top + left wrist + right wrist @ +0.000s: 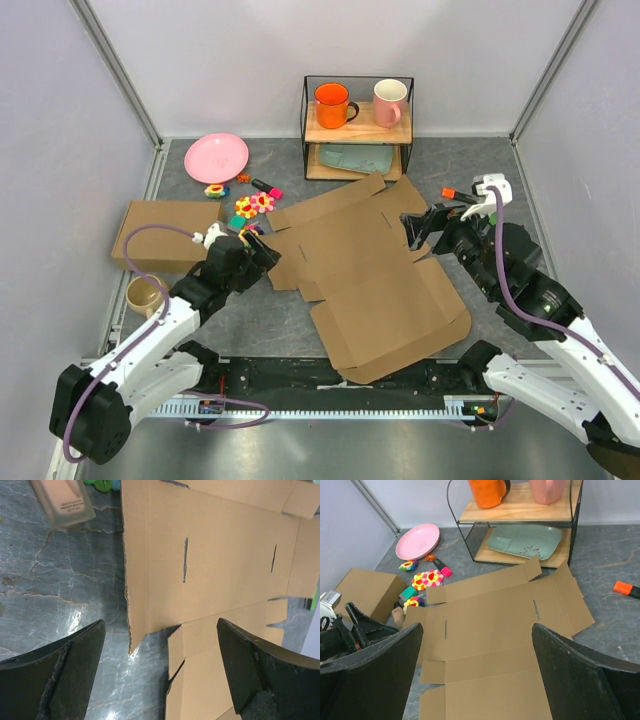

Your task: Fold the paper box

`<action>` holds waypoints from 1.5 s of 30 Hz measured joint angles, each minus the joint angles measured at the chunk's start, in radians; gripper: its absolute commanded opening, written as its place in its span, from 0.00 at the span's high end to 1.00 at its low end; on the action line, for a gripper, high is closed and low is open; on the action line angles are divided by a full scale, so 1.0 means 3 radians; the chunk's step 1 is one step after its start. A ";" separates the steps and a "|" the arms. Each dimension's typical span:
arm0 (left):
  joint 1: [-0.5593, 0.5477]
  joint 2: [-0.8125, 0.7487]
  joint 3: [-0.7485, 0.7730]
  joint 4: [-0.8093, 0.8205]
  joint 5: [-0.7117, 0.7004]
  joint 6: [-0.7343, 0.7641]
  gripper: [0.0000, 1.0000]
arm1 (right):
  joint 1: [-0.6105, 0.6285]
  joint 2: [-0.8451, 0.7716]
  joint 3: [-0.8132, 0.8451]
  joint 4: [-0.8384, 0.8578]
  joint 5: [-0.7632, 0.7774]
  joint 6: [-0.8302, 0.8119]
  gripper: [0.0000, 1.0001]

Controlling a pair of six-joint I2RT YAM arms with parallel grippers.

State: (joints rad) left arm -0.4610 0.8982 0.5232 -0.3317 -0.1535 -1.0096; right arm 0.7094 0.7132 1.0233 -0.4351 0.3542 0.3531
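The paper box (370, 270) is a flat brown die-cut cardboard sheet, flaps spread out, lying mid-table. My left gripper (262, 250) hovers open at its left edge. In the left wrist view the left gripper (160, 625) frames a side flap and notch of the paper box (225, 555), holding nothing. My right gripper (420, 232) stands open over the sheet's right side. From the right wrist the right gripper (476, 627) looks down across the paper box (490, 605), nothing between its fingers.
A closed brown box (160, 235) sits at the left, a beige cup (145, 293) beside it. Pink plate (216, 157) and small toys (255, 205) lie behind the sheet. A wire shelf (357, 125) holds two mugs. An orange marker (450, 192) lies right.
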 measured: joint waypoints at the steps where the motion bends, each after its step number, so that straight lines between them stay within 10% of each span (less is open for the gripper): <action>1: -0.0003 0.0003 -0.0053 0.0085 -0.0025 -0.0078 0.01 | 0.0001 0.0013 -0.0017 0.0013 -0.0027 0.0013 0.02; 11: 0.0011 0.1022 -0.0201 0.0926 -0.0020 -0.0276 0.16 | 0.0001 0.0062 -0.0045 0.0050 -0.0084 0.0060 0.02; 17: 0.0037 0.1372 -0.0102 0.1296 0.0113 -0.0242 0.72 | 0.0001 -0.0010 -0.0045 0.0014 -0.0046 0.0058 0.02; 23: 0.0038 0.1340 0.0048 0.1270 0.0289 0.0028 0.96 | 0.0001 -0.0060 -0.0042 -0.0008 -0.0009 0.0056 0.02; 30: 0.0039 0.0879 0.0612 0.0871 0.0647 0.0567 0.98 | 0.0001 0.0022 0.0263 -0.0172 0.0052 -0.0050 0.02; 45: 0.0037 0.0650 0.3665 -0.0415 0.2130 0.1448 0.98 | 0.0000 -0.0056 0.1493 -0.0356 0.0221 -0.0291 0.02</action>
State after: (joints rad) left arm -0.4500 1.0931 1.6226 -0.4561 0.4854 -0.5751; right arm 0.7094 0.6964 1.4712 -0.5419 0.4206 0.2657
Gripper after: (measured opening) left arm 0.034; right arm 0.982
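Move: The paper box's left flap edge lies about 4 cm ahead of the left hand, 3 cm to its right and 7 cm below. On the table, the clear bottle is some 6 cm ahead and 5 cm left of that hand, and the rainbow flower toy 9 cm ahead and 3 cm left. From the right hand the flap edge is roughly 6 cm ahead, 29 cm left and 31 cm below. Left hand dips, pinches the paper box's left flap, then hauls up about 45 cm; right hand rises open. ##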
